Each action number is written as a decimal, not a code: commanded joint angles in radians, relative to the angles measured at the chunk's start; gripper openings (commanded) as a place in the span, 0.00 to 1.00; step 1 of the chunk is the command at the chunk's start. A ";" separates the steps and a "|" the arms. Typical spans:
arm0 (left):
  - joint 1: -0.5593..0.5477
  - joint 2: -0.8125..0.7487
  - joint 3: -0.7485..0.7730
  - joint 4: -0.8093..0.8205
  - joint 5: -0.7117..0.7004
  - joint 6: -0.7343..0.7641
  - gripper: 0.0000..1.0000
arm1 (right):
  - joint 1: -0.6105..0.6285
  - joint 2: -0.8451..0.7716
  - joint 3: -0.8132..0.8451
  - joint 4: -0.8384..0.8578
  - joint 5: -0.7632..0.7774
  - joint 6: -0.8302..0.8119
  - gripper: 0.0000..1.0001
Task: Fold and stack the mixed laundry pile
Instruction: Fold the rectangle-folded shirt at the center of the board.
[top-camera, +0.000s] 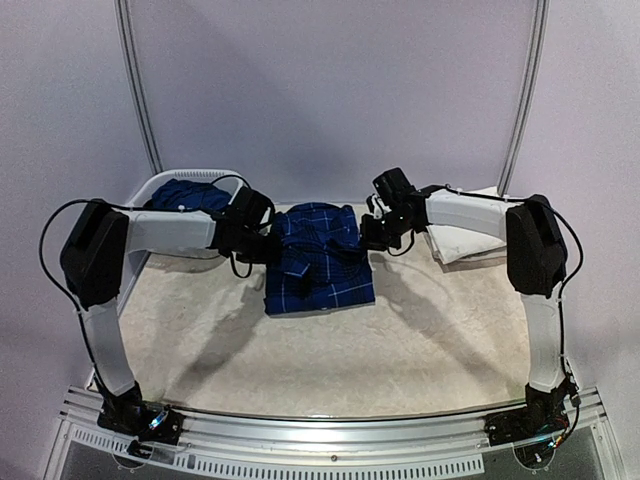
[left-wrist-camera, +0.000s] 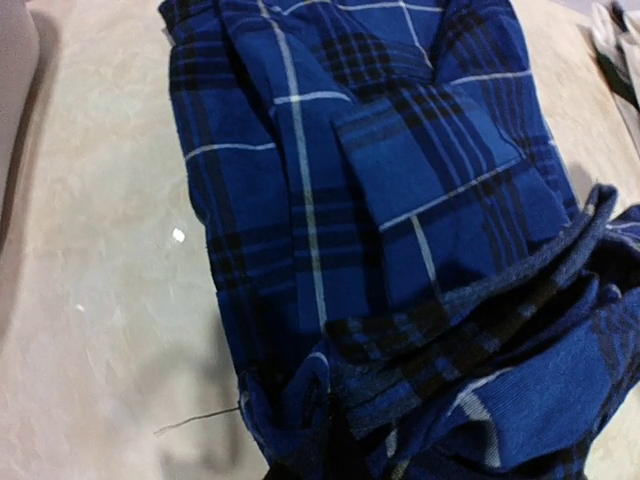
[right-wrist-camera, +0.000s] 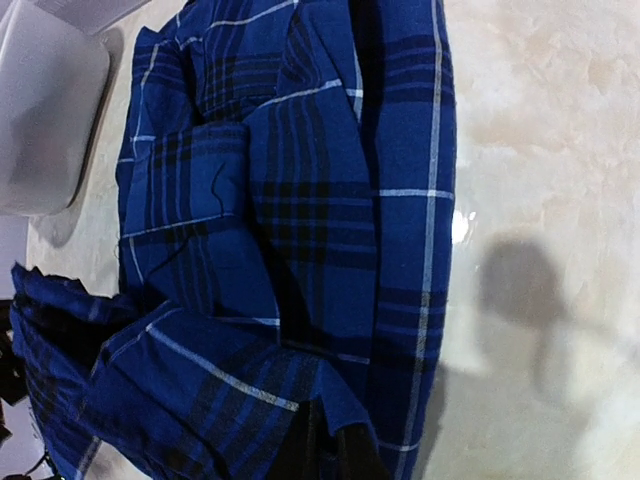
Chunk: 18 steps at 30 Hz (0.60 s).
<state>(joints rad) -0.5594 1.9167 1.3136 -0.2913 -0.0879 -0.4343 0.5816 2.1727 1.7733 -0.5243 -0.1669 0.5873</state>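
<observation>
A navy plaid shirt (top-camera: 320, 262) lies folded in a thick bundle on the table's middle; it fills the left wrist view (left-wrist-camera: 380, 200) and the right wrist view (right-wrist-camera: 300, 230). My left gripper (top-camera: 266, 243) is at the shirt's left edge, shut on a bunched fold that hides its fingers. My right gripper (top-camera: 373, 232) is at the shirt's right edge, its dark fingertips (right-wrist-camera: 355, 455) pinched on the hem. Folded white trousers (top-camera: 465, 238) lie at the back right. A solid blue piece (top-camera: 185, 195) sits in the basket.
An oval white plastic basket (top-camera: 160, 185) stands at the back left, also seen in the right wrist view (right-wrist-camera: 50, 120). A beige mat (top-camera: 330, 350) covers the table in front of the shirt. A metal rail (top-camera: 330, 440) runs along the near edge.
</observation>
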 joint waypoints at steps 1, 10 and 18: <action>0.036 0.068 0.117 -0.048 -0.032 0.030 0.04 | -0.058 0.068 0.052 0.045 -0.105 0.002 0.15; 0.067 0.101 0.271 -0.133 -0.017 0.016 0.67 | -0.123 0.073 0.139 0.079 -0.255 0.034 0.47; 0.020 -0.174 0.186 -0.148 -0.200 0.078 0.99 | -0.097 -0.169 -0.125 0.134 -0.179 -0.020 0.48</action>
<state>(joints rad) -0.5064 1.9339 1.5639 -0.4385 -0.1711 -0.4046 0.4564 2.1475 1.7603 -0.4236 -0.3862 0.5999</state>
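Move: Beyond both hands, which still hold the lifted hem, the shirt's far edge has its middle about 14 cm ahead and 10 cm right of the left hand, and some 12 cm ahead and 11 cm left of the right, roughly 5 cm lower than either. The laundry basket stands about 20 cm left and 8 cm ahead of the left hand, at about its height; the white stack lies about 25 cm right and 6 cm ahead of the right hand, about 4 cm below it. Carrying the hem about 5 cm farther forward over the shirt, nearly level, both hands open and let go, the left wide, the right about halfway with a slight roll. Then the left rises about 7 cm, easing left, while the right, drifting right, lifts some 3 cm and draws back about 2 cm. ##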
